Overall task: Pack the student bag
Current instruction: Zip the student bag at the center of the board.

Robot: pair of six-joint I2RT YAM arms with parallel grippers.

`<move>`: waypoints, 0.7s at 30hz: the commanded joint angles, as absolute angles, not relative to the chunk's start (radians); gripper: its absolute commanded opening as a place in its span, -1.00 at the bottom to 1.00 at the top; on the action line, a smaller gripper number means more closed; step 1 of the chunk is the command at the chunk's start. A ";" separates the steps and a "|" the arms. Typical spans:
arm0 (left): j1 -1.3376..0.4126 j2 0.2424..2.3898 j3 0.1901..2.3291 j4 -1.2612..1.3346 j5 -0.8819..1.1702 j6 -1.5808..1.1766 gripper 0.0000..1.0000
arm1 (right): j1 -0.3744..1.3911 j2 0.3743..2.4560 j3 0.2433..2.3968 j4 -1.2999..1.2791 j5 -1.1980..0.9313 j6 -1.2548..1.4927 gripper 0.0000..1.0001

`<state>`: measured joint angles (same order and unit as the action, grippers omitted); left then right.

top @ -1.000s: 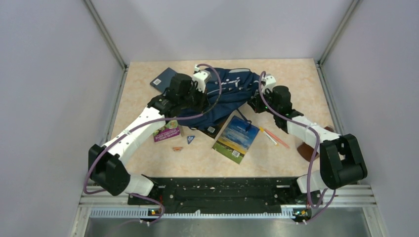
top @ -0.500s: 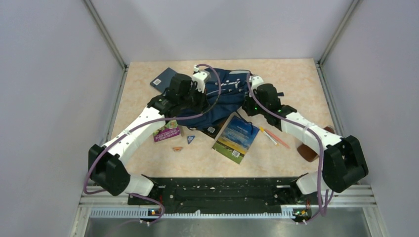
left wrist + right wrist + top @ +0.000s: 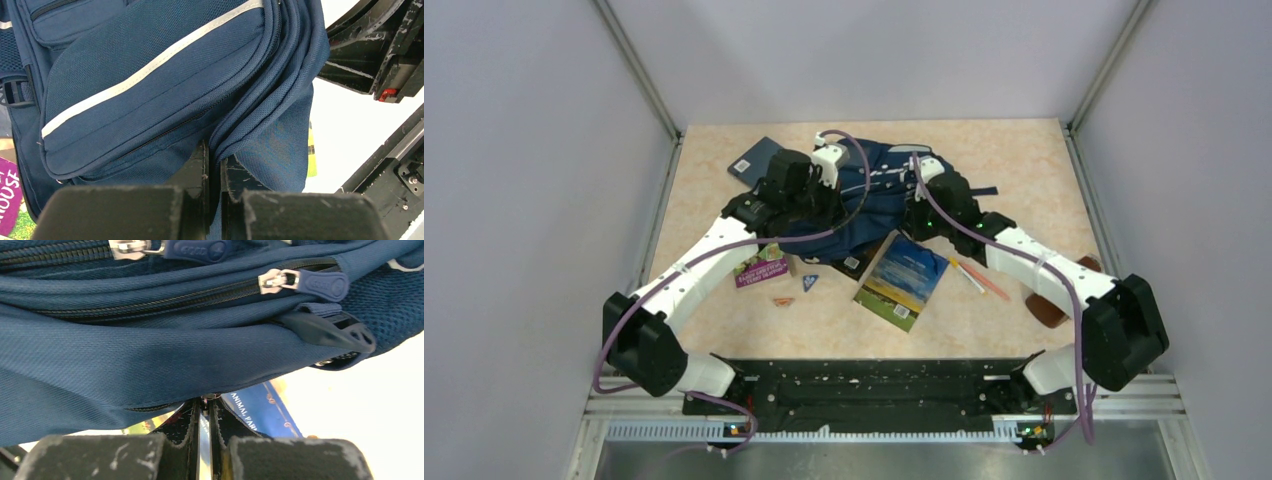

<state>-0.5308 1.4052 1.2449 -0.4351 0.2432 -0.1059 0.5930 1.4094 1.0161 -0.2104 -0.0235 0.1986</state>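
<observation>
The student bag (image 3: 879,190), navy blue with pale stripes, lies crumpled at the middle back of the table. My left gripper (image 3: 821,207) is at its left side. In the left wrist view the left gripper (image 3: 214,160) is shut on a fold of the bag's fabric (image 3: 150,90). My right gripper (image 3: 916,212) is at the bag's right side. In the right wrist view the right gripper (image 3: 205,407) is shut on a small metal zipper pull under the edge of the bag (image 3: 150,355). Two other zipper sliders (image 3: 300,282) show above it.
A dark blue book (image 3: 757,160) lies back left. A purple book (image 3: 761,268), a landscape-cover "Animal Farm" book (image 3: 904,280) and a black book (image 3: 260,412) lie near the bag. Pens (image 3: 976,276), a blue triangle (image 3: 810,283) and a brown object (image 3: 1052,302) are on the table.
My right arm has swung left along the bag with its jaws still shut, and the bag's right side has bunched inward. The left arm has stayed put.
</observation>
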 commanded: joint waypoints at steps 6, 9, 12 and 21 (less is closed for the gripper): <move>-0.525 1.387 1.266 -0.337 0.200 -0.138 -1.00 | 0.678 1.370 1.127 -0.251 -0.121 0.280 -1.00; -0.525 1.385 1.266 -0.336 0.207 -0.138 -1.00 | 0.679 1.364 1.154 -0.264 -0.132 0.279 -1.00; -0.525 1.387 1.266 -0.335 0.211 -0.139 -1.00 | 0.682 1.374 1.181 -0.264 -0.169 0.291 -1.00; -0.525 1.389 1.261 -0.331 0.205 -0.128 -1.00 | 0.779 1.446 1.237 -0.233 -0.244 0.358 -1.00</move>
<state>-0.5251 1.4052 1.2449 -0.4500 0.2184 -0.1020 0.6849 1.4269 1.1450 -0.3225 -0.1116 0.3016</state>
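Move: The right hand already pinches the zipper's slider; the zip's far end, bunched in the left fingers, lies roughly 14 cm to its left, about level fore and aft and some 5 cm higher. The bag's middle sits about 8 cm ahead and 7 cm left of the right hand; on the table some 14 cm below lie the Animal Farm book, about 10 cm back and 1 cm right, and the black book, 10 cm left and 3 cm back. The left hand has that zip end right between its fingers. Keeping its pinch on the slider, the right hand draws it left along the bag's opening towards the left fingers, about 5 cm, easing back some 3 cm towards the robot as it goes and, after a level start, climbing about 3 cm. Its wrist turns gently by some 10 degrees, partly counter-clockwise with the left side rising, while the left hand stays almost in place and keeps the bunched fabric at the zip's end pinched as an anchor. ##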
